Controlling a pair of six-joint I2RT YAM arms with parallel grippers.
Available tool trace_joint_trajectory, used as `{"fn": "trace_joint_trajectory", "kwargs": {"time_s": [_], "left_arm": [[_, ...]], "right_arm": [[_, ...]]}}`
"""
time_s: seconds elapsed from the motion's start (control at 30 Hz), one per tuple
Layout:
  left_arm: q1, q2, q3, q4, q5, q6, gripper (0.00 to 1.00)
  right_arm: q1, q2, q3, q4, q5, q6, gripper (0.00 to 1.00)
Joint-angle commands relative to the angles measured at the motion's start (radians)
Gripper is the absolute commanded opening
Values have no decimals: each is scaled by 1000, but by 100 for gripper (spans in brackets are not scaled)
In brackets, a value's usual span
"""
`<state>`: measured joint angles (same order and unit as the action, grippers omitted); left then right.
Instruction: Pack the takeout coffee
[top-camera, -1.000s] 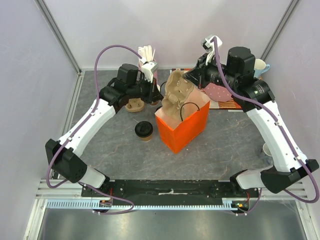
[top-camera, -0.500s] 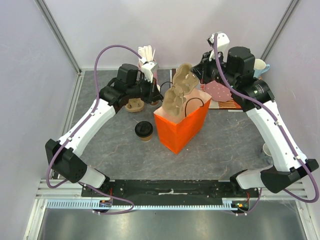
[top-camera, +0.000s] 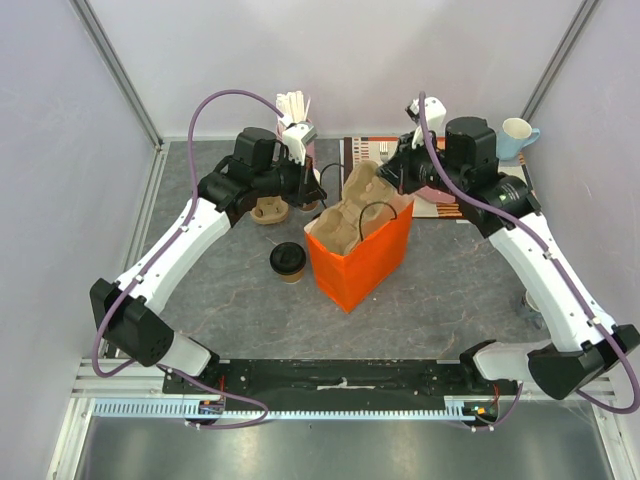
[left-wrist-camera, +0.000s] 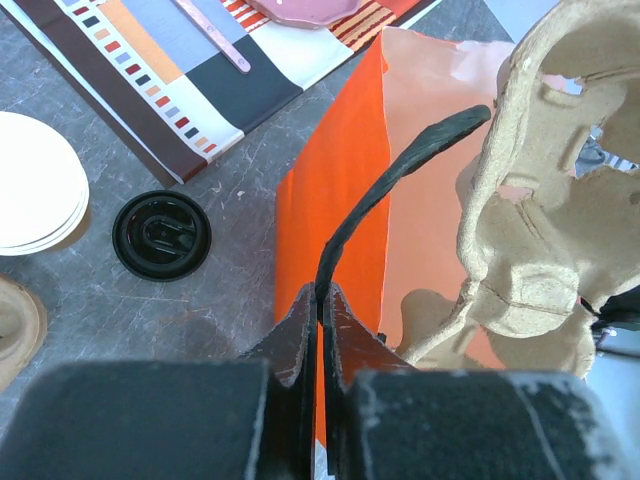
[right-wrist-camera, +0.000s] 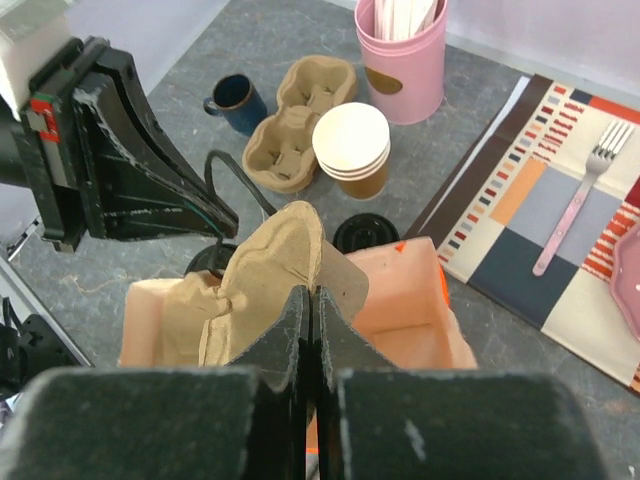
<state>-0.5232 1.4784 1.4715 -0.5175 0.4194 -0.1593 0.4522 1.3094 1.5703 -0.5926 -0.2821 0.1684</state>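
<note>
The takeout coffee (top-camera: 288, 260), a brown cup with a black lid, stands on the table just left of the orange paper bag (top-camera: 365, 260). My left gripper (top-camera: 318, 195) (left-wrist-camera: 322, 292) is shut on the bag's black handle (left-wrist-camera: 400, 165) at the bag's back-left rim. My right gripper (top-camera: 388, 175) (right-wrist-camera: 312, 292) is shut on the edge of a brown pulp cup carrier (top-camera: 350, 205) (right-wrist-camera: 270, 260). The carrier sits tilted in the bag's mouth. Neither gripper touches the coffee.
Behind the bag are a pink holder of wooden stirrers (top-camera: 298, 125), a second pulp carrier (right-wrist-camera: 300, 120), stacked lidless cups (right-wrist-camera: 350, 150), a dark blue mug (right-wrist-camera: 235, 100) and a loose black lid (left-wrist-camera: 160, 235). A striped placemat (right-wrist-camera: 560, 230) with a fork (right-wrist-camera: 580, 190) lies to the right. A light blue mug (top-camera: 515, 135) stands back right.
My right gripper has come down and forward, lowering the pulp carrier from above the bag into its mouth. The left gripper has kept hold of the handle.
</note>
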Motion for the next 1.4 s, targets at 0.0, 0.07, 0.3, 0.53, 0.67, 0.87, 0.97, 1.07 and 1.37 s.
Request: {"fn": "trace_joint_trajectory", "kwargs": {"time_s": [0.0, 0.07, 0.3, 0.53, 0.67, 0.87, 0.97, 1.07, 1.37], "left_arm": [[-1, -35, 24, 25, 2, -9, 2], [-1, -36, 23, 24, 1, -9, 2], [-1, -46, 23, 13, 7, -28, 2], [-1, -53, -8, 2, 67, -109, 2], [-4, -56, -31, -1, 78, -132, 2], [-15, -52, -45, 1, 82, -138, 2], [-17, -53, -48, 1, 82, -135, 2], [-17, -56, -48, -1, 78, -131, 2], [-18, -59, -54, -3, 79, -114, 2]], "right_arm": [[-1, -47, -50, -12, 29, 6, 0], [-1, -38, -62, -24, 20, 0, 0], [-1, -33, -108, -41, 34, -24, 0], [-1, -67, -188, -32, 78, 43, 0], [8, -110, -213, -15, 151, 105, 0], [32, -141, -285, 5, 189, 141, 0], [37, -134, -338, 30, 140, 146, 0], [37, -134, -371, 54, 136, 141, 0], [37, -87, -414, 36, 173, 71, 0]]}}
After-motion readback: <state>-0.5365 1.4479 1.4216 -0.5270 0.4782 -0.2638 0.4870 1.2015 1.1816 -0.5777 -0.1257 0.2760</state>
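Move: The right hand, gripping the cup carrier by one corner, has the orange bag's mouth some 16 cm below it, about 5 cm left and 1 cm back; the black-lidded cup stands about 21 cm left and 4 cm back, the loose black lid 12 cm left and 6 cm ahead, both over 30 cm below. From the left hand, pinching the bag's handle, the mouth lies 8 cm right, 1 cm ahead, 7 cm below. Keeping its pinch on the carrier's corner, the right hand lowers it through the bag's mouth by about 13 cm, checking two-thirds of the way to ease slightly up and back before sinking again, while its fingers tip some 15 degrees further down. The left hand keeps hold of the handle and gives back about 2.5 cm towards the base, its fingers tipping slightly down. ##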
